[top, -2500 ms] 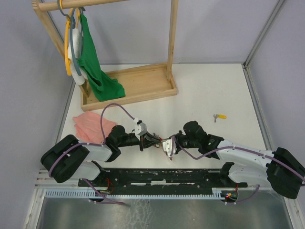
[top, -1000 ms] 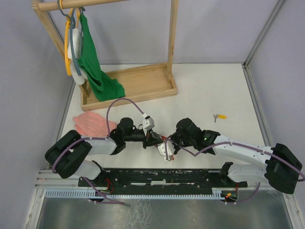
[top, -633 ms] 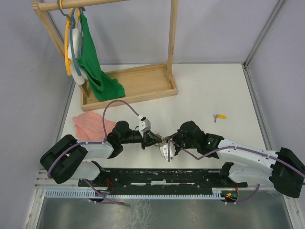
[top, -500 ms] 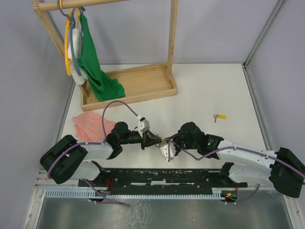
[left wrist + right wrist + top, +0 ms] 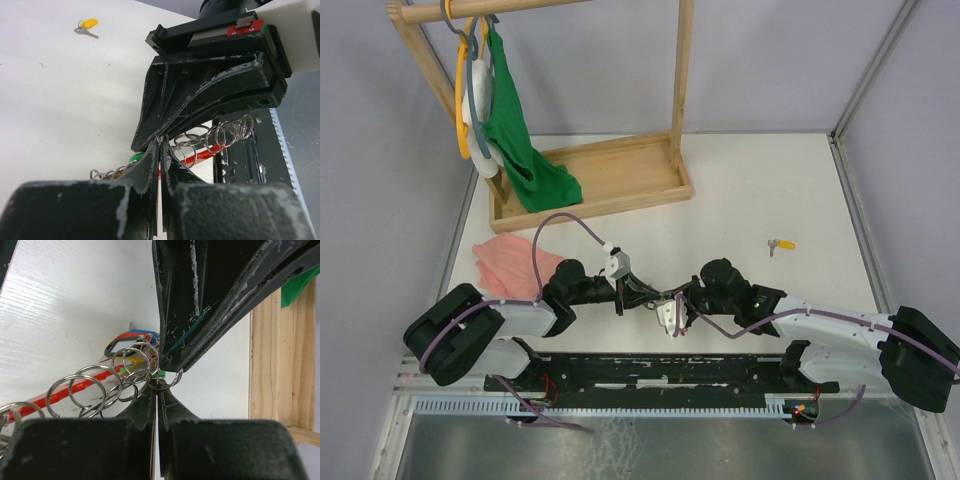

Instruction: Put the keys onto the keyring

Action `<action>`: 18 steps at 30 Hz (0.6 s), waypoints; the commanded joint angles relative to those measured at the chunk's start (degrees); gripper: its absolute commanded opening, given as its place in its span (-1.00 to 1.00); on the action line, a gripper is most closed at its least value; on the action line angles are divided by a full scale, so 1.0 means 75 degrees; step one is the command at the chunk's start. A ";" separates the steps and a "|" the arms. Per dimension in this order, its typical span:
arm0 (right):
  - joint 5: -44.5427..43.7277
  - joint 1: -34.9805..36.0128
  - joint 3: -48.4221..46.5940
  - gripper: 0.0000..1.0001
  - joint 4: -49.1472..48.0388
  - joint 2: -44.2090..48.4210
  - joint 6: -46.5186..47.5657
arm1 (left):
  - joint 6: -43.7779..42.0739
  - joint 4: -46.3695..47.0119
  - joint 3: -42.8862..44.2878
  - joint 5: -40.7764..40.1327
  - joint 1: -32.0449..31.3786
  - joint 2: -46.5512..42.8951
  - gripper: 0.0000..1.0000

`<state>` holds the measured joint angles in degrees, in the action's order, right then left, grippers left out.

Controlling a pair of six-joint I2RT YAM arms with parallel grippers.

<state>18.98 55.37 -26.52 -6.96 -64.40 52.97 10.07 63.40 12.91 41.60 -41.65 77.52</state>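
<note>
My left gripper and right gripper meet tip to tip near the table's front edge, both shut on one silver keyring of a dangling bunch. In the left wrist view the left gripper pinches that ring right under the right gripper's black body. In the right wrist view the right gripper pinches it from below. A chain of silver rings hangs off it with a green tag, a blue tag and a red strip. The yellow-tagged key lies alone on the table, to the right, untouched.
A wooden clothes rack with a tray base stands at the back left, hung with hangers and a green cloth. A pink cloth lies beside the left arm. A black rail runs along the near edge.
Both grippers stay shut on the ring. The left wrist has swung slightly back to the left and the pinched bunch has barely shifted. The yellow-tagged key has not moved.
</note>
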 commanded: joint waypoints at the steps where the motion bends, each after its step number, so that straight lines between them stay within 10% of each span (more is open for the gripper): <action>1: 0.0273 -0.0024 0.0270 -0.99 -0.0793 -0.0146 -0.0514 | 0.0391 0.1615 -0.0010 -0.0159 -0.0045 0.0088 -0.95; 18: -0.1085 -0.0014 0.0115 0.06 0.0721 0.1429 -0.3218 | -0.1633 -0.1215 0.0160 -0.0903 -0.0056 -0.0479 -0.95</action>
<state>14.74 55.33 -22.98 -5.10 -56.25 42.26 4.60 57.76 11.99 37.30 -41.87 76.16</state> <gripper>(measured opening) 0.510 0.043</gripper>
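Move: Both hands meet at the keyring: its small wire ring is pinched at the left fingertips, about 1 cm to the hand's right, and the same ring sits about 1 cm to the left of the right hand's shut fingers. From the right hand, the red strip with its row of rings hangs some 4 cm back and 4 cm below, the coloured key tags about 2 cm ahead and 4 below, and the yellow-tagged key lies on the table roughly 10 cm ahead, 26 cm to the right and 10 cm down. After a brief hold the right fingers part to about half open and let go of the ring, the hand backing off about 2 cm to the right, away from the left fingertips, dipping a centimetre and then rising again as it turns some 10 degrees clockwise. The left hand keeps its pinch on the keyring and stays nearly still at first, then sinks about 2 cm with the rings, easing a little forward and to its left. ##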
